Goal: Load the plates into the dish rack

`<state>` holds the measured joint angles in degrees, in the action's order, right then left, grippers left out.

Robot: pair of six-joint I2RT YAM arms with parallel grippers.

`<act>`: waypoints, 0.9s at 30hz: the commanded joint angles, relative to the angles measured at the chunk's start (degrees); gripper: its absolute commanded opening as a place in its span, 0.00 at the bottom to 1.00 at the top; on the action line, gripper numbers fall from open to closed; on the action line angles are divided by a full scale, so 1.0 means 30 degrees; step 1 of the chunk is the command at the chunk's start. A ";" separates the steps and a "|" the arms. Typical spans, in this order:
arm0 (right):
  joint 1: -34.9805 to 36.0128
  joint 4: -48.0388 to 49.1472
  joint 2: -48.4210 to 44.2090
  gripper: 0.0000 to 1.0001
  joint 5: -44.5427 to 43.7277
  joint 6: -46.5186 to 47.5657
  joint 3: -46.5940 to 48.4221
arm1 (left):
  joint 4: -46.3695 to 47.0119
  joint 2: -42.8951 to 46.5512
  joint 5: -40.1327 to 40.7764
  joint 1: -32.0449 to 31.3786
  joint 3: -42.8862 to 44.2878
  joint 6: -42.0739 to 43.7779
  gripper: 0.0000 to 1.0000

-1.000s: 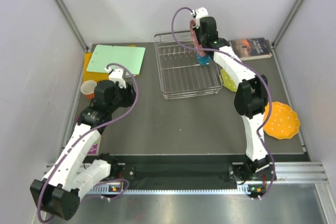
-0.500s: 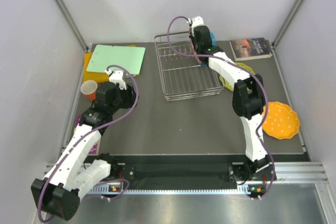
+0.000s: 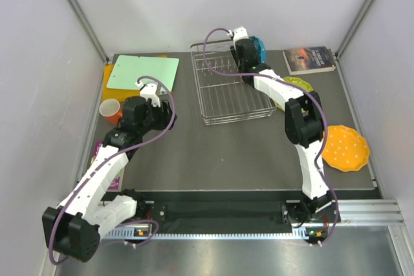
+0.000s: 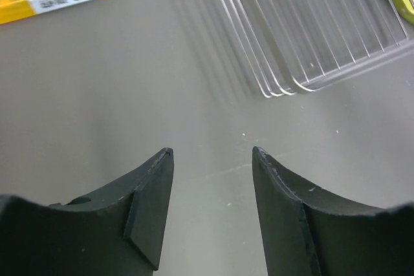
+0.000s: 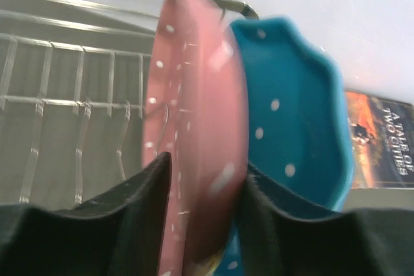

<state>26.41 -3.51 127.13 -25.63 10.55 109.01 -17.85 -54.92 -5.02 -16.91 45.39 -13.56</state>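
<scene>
My right gripper is opening around the pink plate, on edge over the far right end of the dish rack. The blue plate stands on edge right against the pink one, behind my right finger; from above the blue plate shows at the rack's back right corner beside the right gripper. The yellow-green plate lies just right of the rack. The orange plate lies near the table's right edge. My left gripper hangs open and empty over bare table, left of the rack.
A green cutting board lies at the back left with an orange mug in front of it. A book lies at the back right, close behind the plates. The enclosure walls stand close on both sides.
My right gripper lowered the pink plate at the rack's far right corner. The left arm has edged a little toward the rack.
</scene>
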 commanded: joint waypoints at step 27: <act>-0.4520 -0.3073 -1.2843 1.00 0.9292 -0.0671 -0.6918 | 0.3839 -0.9200 -0.8084 -0.5263 0.4293 0.6424 0.00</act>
<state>22.06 -9.10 94.59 -13.61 14.37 92.25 -9.39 -77.56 -28.42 -32.45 54.52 4.67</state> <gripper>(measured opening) 0.995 0.014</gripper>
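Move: My right hand has the pink plate between its fingers in the dish rack, its middle about 1 cm ahead, 1 cm right and 7 cm below. From this hand the blue plate stands some 5 cm right and 2 cm ahead, 7 cm lower; the green plate lies about 17 cm right, 6 cm back and 17 cm down. From my left hand the rack's near left corner is roughly 8 cm ahead, 11 cm right and 14 cm below. I open my right fingers wide and let go of the pink plate in the rack, dipping slightly, then rise about 16 cm and draw back some 10 cm, drifting right. Meanwhile I swing my left hand about 16 cm right to just short of the rack's near left corner, turning some 45 degrees clockwise, shutting its empty fingers and starting to sink at the end. ##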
